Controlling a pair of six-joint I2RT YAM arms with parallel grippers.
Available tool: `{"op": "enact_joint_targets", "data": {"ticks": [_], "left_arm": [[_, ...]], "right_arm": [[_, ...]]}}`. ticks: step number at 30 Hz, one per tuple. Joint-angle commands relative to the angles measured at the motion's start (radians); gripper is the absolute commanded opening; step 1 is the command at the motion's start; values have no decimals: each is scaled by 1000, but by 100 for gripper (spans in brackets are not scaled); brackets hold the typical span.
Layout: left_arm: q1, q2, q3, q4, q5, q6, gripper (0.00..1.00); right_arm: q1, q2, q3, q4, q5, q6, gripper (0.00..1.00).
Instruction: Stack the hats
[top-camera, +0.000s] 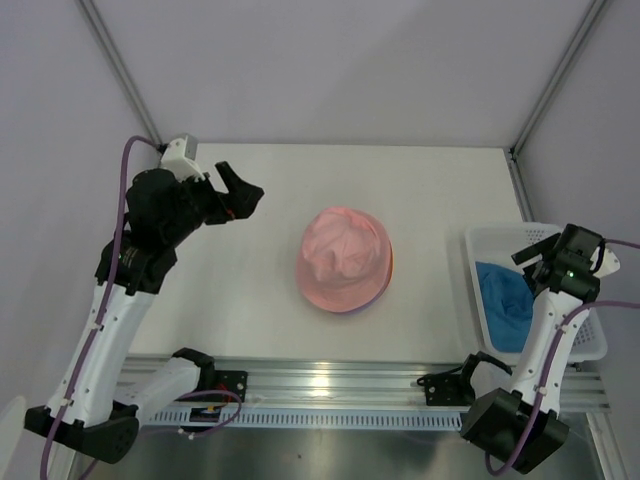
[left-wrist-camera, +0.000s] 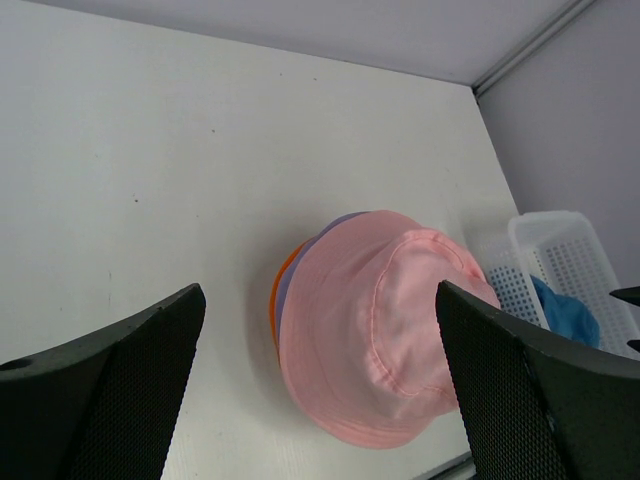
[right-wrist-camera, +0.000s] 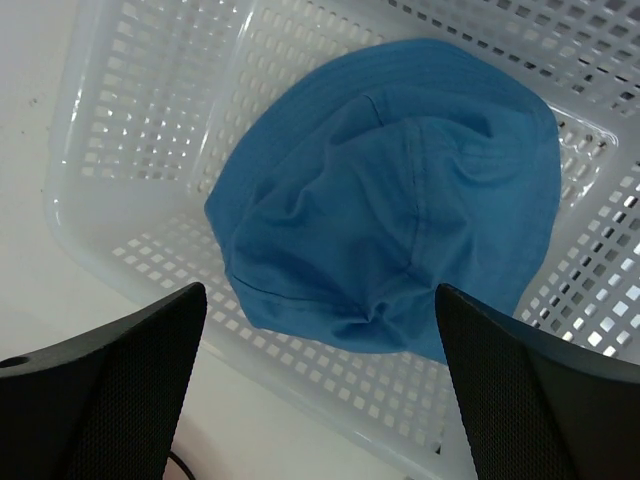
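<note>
A pink hat (top-camera: 343, 258) lies crown up on top of a pile in the middle of the table. Under it, only the rims of a pale purple hat (left-wrist-camera: 285, 292) and an orange hat (left-wrist-camera: 273, 300) stick out. A blue hat (right-wrist-camera: 400, 190) lies crumpled in the white basket (right-wrist-camera: 150, 130) at the right edge. My left gripper (top-camera: 243, 190) hangs open and empty to the left of the pile, well apart from it. My right gripper (top-camera: 530, 262) hovers open and empty above the blue hat (top-camera: 503, 305).
The white slotted basket (top-camera: 590, 345) stands at the table's right edge, near the right arm. A metal rail (top-camera: 330, 385) with both arm bases runs along the near edge. Grey walls and frame posts close off the back and sides.
</note>
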Motion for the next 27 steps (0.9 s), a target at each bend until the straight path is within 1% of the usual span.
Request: {"op": "enact_joint_targets", "data": {"ticks": [1,2,4,5,6,8,11,13,15,17,18,20,22,23,24,25,26,27], "left_arm": [[-4,14,48,-30,42,24,99],[-6,19,48,-36,79,19,99],[-4,23,51,-41,103,6,100],[-4,23,53,-43,116,-1,100],[-4,23,41,-44,119,-2,100],[-3,20,28,-46,119,-8,99],[-3,20,24,-50,114,-4,100],[-3,29,37,-56,108,7,100],[-3,32,39,-59,104,16,99],[-3,32,37,-59,97,16,99],[-3,32,33,-61,97,16,99],[-3,37,25,-53,100,13,100],[-3,42,17,-49,107,9,100],[-1,45,19,-49,107,7,100],[-1,45,22,-49,107,8,100],[-1,48,20,-55,104,9,99],[-1,46,28,-58,97,12,99],[-1,46,30,-61,96,13,100]], "right_arm": [[-11,-77,-35,27,40,18,100],[-11,-86,-70,26,57,18,100],[-5,-88,-101,18,104,35,100],[-1,-77,-74,9,115,38,100],[-1,-59,-69,-3,127,74,100],[-14,-38,-75,-1,117,116,100],[-15,-28,-151,36,60,207,100],[-15,-59,-226,93,39,248,100],[-15,-80,-268,143,43,253,98],[-17,-90,-288,147,72,263,98],[-15,-88,-293,160,74,259,93],[-17,-68,-302,167,83,253,87],[-17,-35,-313,196,82,238,75],[-17,-22,-314,205,80,230,53],[-17,-13,-313,207,75,225,39],[-17,-5,-310,202,71,222,22],[-17,-5,-302,191,68,224,0],[-15,-10,-296,188,62,221,0]]}}
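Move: The blue hat lies in the white basket almost beneath the right hand, about 11 cm below, 3 cm back and 1 cm to its right. The basket's middle is roughly 5 cm to that hand's right, 2 cm back and 10 cm below; the pink hat topping the stack is some 39 cm to its left, 7 cm ahead and 4 cm below. From the left hand, the blue hat is about 59 cm right, 10 cm back and 31 cm below. The right hand, wide open, first eases back about 2 cm, then sinks into the basket onto the blue hat, some 9 cm down in all, its wrist turning about 15 degrees clockwise on the way. Low over the hat it all but stops and shuts its fingers, pinching a fold of the blue cloth between the tips, while the empty, open left hand, well clear of the stack, drifts a couple of centimetres down and to the right. ##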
